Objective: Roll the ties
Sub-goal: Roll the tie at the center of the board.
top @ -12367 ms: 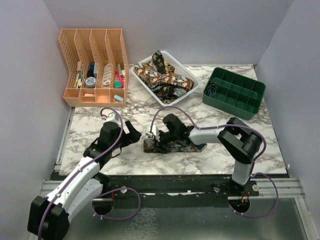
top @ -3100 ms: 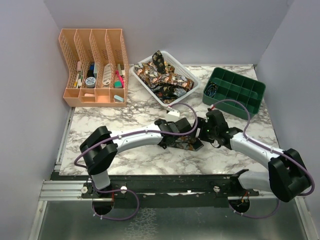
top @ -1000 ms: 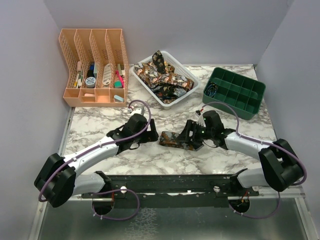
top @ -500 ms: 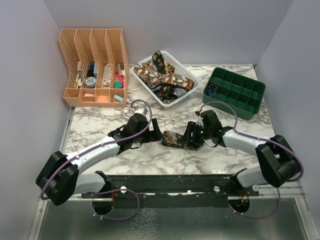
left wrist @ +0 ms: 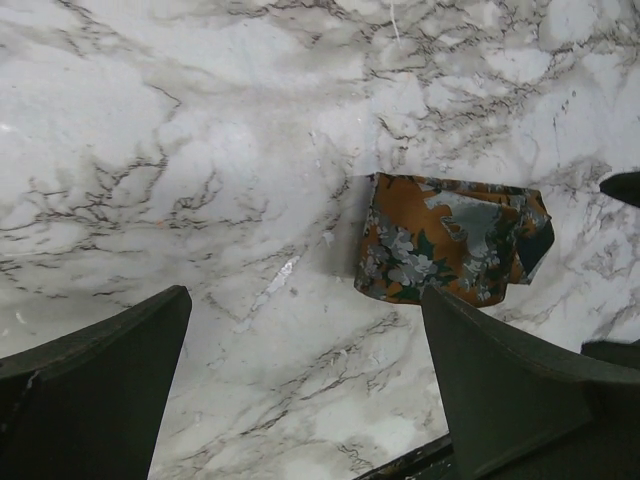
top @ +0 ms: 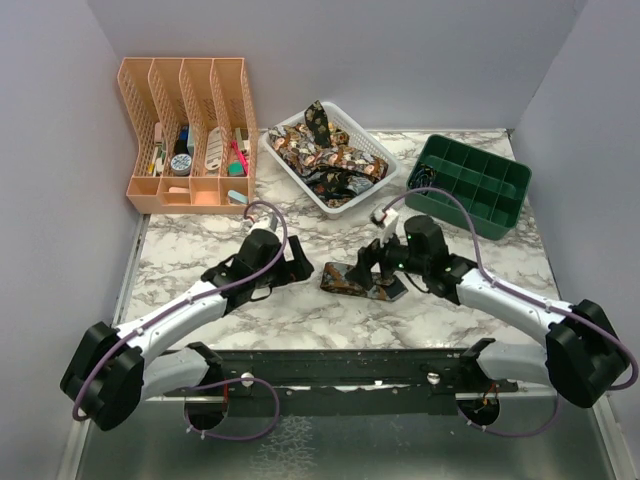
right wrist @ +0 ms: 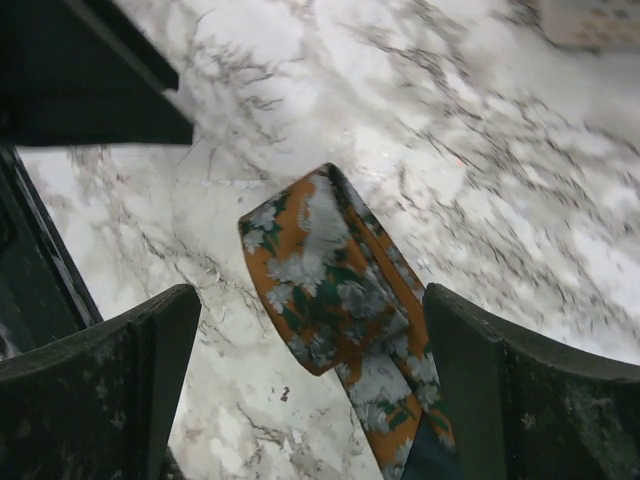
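Note:
A folded tie [top: 352, 280], orange with grey-white flowers, lies flat on the marble table [top: 190, 255] near the front middle. It shows in the left wrist view [left wrist: 440, 240] and the right wrist view [right wrist: 335, 290]. My right gripper [top: 372, 268] hovers over the tie's right part, open, fingers [right wrist: 90, 390] either side of it, holding nothing. My left gripper [top: 298, 264] is open and empty just left of the tie, its fingers [left wrist: 520, 390] apart over bare marble. More ties [top: 320, 150] are heaped in the white basket [top: 381, 181].
An orange file organiser [top: 185, 130] with small items stands at the back left. A green compartment tray [top: 470, 185] sits at the back right, with thin black cords [top: 422, 178] in one cell. Grey walls close in left, back and right.
My right gripper has lifted and drawn slightly right off the tie, which stays on the table. My left gripper has moved a little to the right.

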Available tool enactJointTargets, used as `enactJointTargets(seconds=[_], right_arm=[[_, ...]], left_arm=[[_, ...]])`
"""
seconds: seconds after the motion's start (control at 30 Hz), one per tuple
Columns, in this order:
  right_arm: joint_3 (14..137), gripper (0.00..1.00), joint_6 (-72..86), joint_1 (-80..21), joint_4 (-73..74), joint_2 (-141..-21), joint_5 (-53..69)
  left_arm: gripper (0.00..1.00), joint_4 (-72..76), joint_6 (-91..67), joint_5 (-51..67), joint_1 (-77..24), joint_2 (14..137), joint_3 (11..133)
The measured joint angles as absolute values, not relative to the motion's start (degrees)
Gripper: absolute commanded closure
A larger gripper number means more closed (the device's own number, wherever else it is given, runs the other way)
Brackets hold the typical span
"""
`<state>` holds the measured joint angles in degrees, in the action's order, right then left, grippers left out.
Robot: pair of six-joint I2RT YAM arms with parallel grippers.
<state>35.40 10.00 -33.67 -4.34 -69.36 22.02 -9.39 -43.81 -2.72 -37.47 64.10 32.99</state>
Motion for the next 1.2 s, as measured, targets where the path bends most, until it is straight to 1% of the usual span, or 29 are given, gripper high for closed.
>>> enactJointTargets(seconds=[0.17,0.33,0.47,0.7,0.77,0.87,1.0,1.2], right_arm=[[35.68,0.0,-5.43,-41.08,-6.39,-71.96,21.47],[39.46,0.0,-17.32,-43.22,-3.2,-79.09,20.01],[43.59,0.0,-23.18,-43.24,-0.19,-83.9,19.0],[45.04,0.01,-27.55,-43.48,2.0,-89.1,18.65],[45.06,0.03,-28.08,-43.59,2.68,-90.41,18.57],[45.21,0.12,-28.4,-43.88,2.76,-92.23,18.5],[46.02,0.27,-28.47,-44.34,2.04,-93.67,18.57],[48.14,0.38,-28.36,-46.33,0.34,-96.51,19.22]], left_arm=[[0.01,-9.61,-43.83,-2.72,-33.69,60.1,30.74],[0.01,-10.02,-43.53,-1.89,-30.89,57.93,28.75],[0.01,-10.72,-43.11,-0.54,-30.04,57.28,28.32],[0.01,-12.12,-41.82,0.67,-29.21,56.88,28.32],[0.01,-12.25,-41.6,0.75,-29.1,56.84,28.32],[0.01,-12.51,-41.23,0.93,-28.86,56.75,28.32],[0.01,-12.58,-41.06,1.15,-28.67,56.75,28.32],[0.01,-12.64,-41.06,1.15,-28.45,56.66,28.03]])
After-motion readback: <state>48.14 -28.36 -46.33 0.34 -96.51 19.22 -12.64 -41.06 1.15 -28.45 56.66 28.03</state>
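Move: The folded tie roll lies roughly 3 cm to the right gripper's left, 1 cm back and some 11 cm below. The tie's loose tail shows about 6 cm to that gripper's right and 3 cm back, also about 11 cm below; the white basket stands about 28 cm ahead and 8 cm left of it. From the left gripper, the roll lies roughly 13 cm to the right, 1 cm back and 8 cm below. Swing the open right gripper about 4 cm left, drawing briefly back, then lower it some 10 cm onto the tie roll, turning its fingers counter-clockwise and steeper down. Close them to about two-thirds open across the roll, against its two long edges, while easing a further 2 cm left. Meanwhile take the open left gripper about 5 cm left, away from the roll. ##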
